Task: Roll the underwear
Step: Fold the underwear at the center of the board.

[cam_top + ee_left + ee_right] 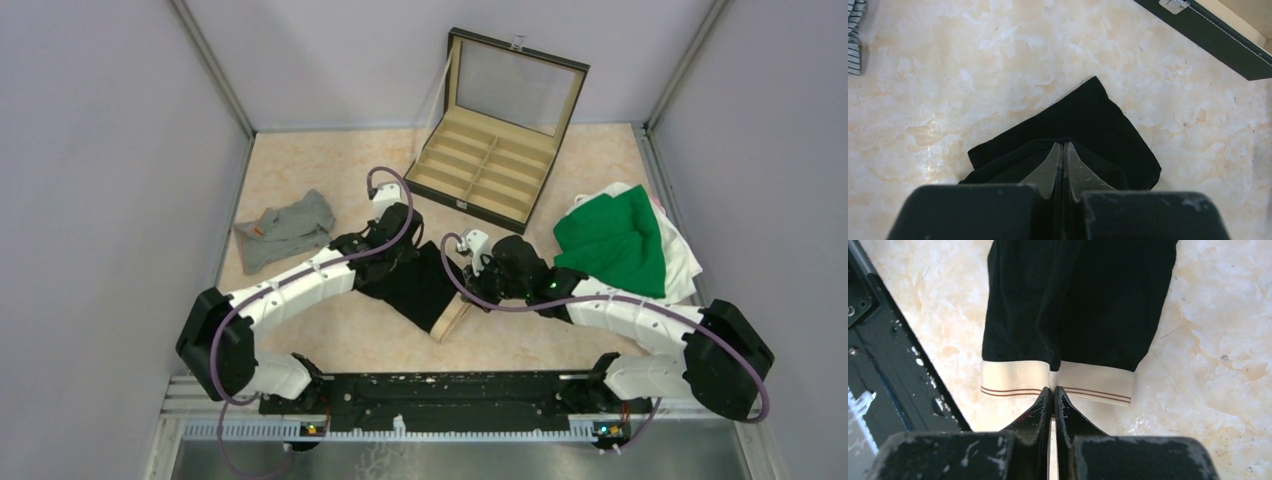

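The black underwear [415,290] lies mid-table with its cream waistband [452,318] toward the near edge. My left gripper [1063,145] is shut, pinching a raised fold of the black fabric [1098,115] at the end away from the waistband. My right gripper [1052,388] is shut on the middle of the cream, brown-striped waistband [1098,382], which puckers up between the tips. In the top view the left gripper [395,262] and the right gripper [468,290] face each other across the garment. The grey underwear [288,228] with its orange label lies apart at the left.
An open compartmented case [490,165] stands at the back, its corner [1218,40] just beyond the black garment. A green cloth [615,245] lies on a white one [680,250] at the right. The arms' black base rail [878,365] runs close by the waistband.
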You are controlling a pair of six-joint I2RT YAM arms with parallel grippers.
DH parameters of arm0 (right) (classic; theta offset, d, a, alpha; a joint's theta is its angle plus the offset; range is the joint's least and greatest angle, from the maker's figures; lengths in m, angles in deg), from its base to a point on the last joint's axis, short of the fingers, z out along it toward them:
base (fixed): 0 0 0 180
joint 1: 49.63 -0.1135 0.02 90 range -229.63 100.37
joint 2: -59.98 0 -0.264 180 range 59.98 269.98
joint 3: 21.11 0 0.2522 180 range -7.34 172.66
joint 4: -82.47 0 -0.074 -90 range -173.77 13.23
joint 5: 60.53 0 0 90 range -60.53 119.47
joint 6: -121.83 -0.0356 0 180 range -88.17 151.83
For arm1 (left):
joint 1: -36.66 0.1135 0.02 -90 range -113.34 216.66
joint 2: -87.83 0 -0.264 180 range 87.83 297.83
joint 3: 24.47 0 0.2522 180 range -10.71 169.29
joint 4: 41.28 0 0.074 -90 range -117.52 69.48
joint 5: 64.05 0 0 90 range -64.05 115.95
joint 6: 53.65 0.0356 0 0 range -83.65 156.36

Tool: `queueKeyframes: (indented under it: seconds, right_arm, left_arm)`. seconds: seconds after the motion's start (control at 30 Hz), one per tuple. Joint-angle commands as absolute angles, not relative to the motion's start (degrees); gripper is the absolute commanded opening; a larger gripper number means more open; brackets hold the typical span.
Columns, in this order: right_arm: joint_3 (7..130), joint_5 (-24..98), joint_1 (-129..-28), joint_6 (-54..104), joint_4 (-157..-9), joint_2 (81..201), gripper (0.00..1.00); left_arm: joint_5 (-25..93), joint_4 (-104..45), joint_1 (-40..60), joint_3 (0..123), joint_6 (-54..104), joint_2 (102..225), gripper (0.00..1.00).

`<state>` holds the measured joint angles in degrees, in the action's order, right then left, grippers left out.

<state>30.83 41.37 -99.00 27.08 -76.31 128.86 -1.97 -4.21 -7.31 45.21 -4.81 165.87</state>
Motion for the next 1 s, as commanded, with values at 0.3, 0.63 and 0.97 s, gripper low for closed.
queueKeyframes:
  seconds: [0.3, 0.63, 0.97]
  right_arm:
    - [28.21, 41.33, -95.22, 25.07, -86.93, 135.65, 0.0]
    - [28.16, 41.11, -94.21, 25.15, -87.78, 138.81, 0.0]
    - [27.37, 39.93, -94.25, 24.39, -86.57, 139.1, 0.0]
  left_arm:
    - [-4.02, -12.85, -4.3, 44.89, -1.74, 171.76, 0.0]
    - [-0.71, -17.31, -2.48, 42.89, 0.94, 174.63, 0.0]
    - [2.06, -18.94, -2.45, 43.71, 3.08, 178.16, 0.0]
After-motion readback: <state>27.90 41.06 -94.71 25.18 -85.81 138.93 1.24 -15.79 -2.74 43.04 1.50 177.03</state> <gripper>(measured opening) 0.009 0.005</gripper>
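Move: Both hands already hold the raised edge of the black underwear; its middle lies about 9 cm back from the left hand, neither left nor right, and 9 cm below. From the right hand it is some 10 cm left, 1 cm ahead and 6 cm below. The open box's middle is roughly 20 cm ahead of and 14 cm right of the left hand, the grey cloth 3 cm ahead and 26 cm left, both some 9 cm below. Both closed grippers lower the pinched underwear edge about 5 cm while carrying it some 3 cm forward over the lower layer. ##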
